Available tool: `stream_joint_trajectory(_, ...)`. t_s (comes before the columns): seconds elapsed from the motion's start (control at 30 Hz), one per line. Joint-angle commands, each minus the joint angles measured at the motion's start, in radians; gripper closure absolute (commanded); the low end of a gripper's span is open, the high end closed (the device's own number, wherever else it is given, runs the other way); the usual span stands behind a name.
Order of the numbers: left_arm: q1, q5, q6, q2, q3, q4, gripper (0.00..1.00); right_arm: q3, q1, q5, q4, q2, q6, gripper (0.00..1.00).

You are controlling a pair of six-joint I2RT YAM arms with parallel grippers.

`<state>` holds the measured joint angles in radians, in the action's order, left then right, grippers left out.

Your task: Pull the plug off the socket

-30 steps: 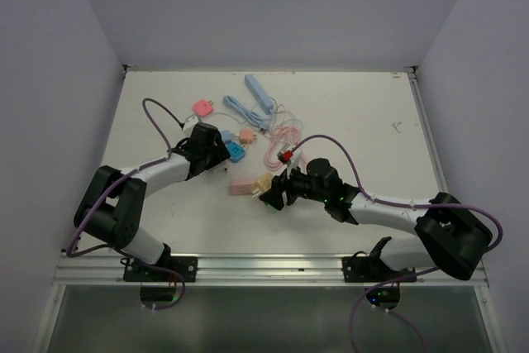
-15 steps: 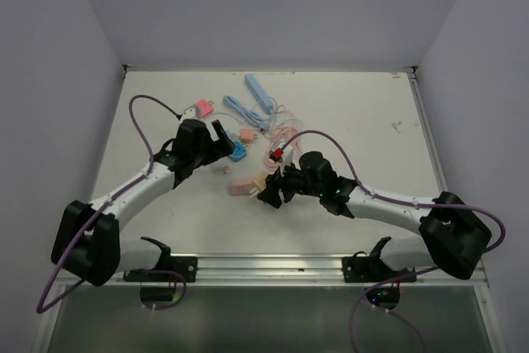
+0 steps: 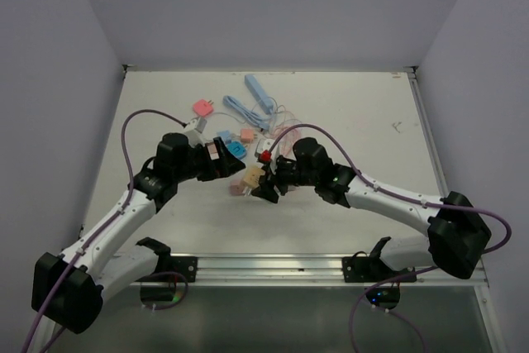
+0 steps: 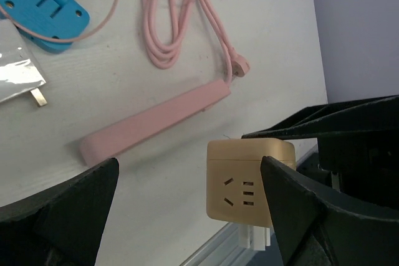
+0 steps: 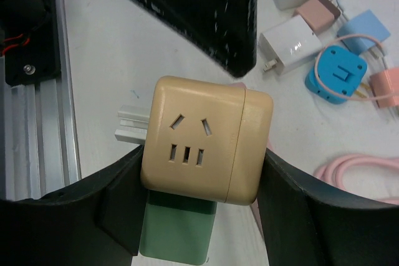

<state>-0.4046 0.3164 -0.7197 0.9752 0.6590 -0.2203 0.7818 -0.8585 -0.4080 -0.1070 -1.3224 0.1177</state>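
A tan cube socket point(image 5: 206, 147) is gripped by its sides in my right gripper point(image 5: 202, 200), held above the table. A green plug point(image 5: 177, 232) sticks out of its underside, and white prongs point(image 5: 131, 123) project from its far side. In the top view the cube point(image 3: 252, 178) hangs between both grippers. My left gripper point(image 4: 190, 213) is open, its fingers point(image 4: 62, 216) spread wide just short of the cube point(image 4: 249, 182) without touching it. The green plug is hidden in the left wrist view.
A pink power strip point(image 4: 156, 123) lies on the table just beyond the cube, with a coiled pink cable point(image 4: 174, 23) and a blue plug point(image 4: 43, 10) farther off. White adapters point(image 5: 290, 35) lie nearby. The table's metal front rail point(image 3: 264, 269) is close.
My left arm has swung up and right, bringing its open gripper up to the cube. My right gripper has carried the cube slightly left and away from the front edge.
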Motion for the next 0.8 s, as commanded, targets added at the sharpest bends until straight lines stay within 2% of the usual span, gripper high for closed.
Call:
stream_joint_trajectory(0.0, 0.007, 0.173, 0.011, -0.032, -0.035, 0.03, 0.0, 0.092, -0.005, -0.109, 0.026, 0.002, 0.146, 1.0)
stream_joint_trajectory(0.27, 0.007, 0.25, -0.023, -0.105, -0.076, 0.062, 0.0, 0.146, -0.005, -0.112, 0.133, -0.032, 0.266, 1.0)
stream_joint_trajectory(0.43, 0.006, 0.352, -0.064, -0.127, -0.11, 0.134, 0.0, 0.14, -0.007, -0.123, 0.112, -0.034, 0.289, 1.0)
stream_joint_trajectory(0.77, 0.007, 0.383, -0.092, -0.118, -0.136, 0.168, 0.01, 0.148, -0.007, -0.193, 0.046, 0.002, 0.292, 1.0)
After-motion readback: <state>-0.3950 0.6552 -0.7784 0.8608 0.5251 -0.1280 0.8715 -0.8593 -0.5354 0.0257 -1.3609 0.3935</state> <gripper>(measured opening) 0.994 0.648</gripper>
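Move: The left hand, open and empty, has the tan socket cube in the right hand's grip about 8 cm to its right, some 3 cm back and 2 cm lower. The pink power strip lies about 7 cm right and 2 cm back, 15 cm down on the table; the blue plug is roughly 9 cm ahead and 2 cm right, equally low. From the right hand point the cube sits about 2 cm left and 1 cm ahead. Back by about 6 cm and a little to the right, the left hand closes in on the tan cube, swinging some 15 degrees clockwise and rolling its right side up so that the wide-open fingers line up either side of it. The right hand keeps its hold on the cube and green block nearly in place, turning about 15 degrees counter-clockwise to present them. ##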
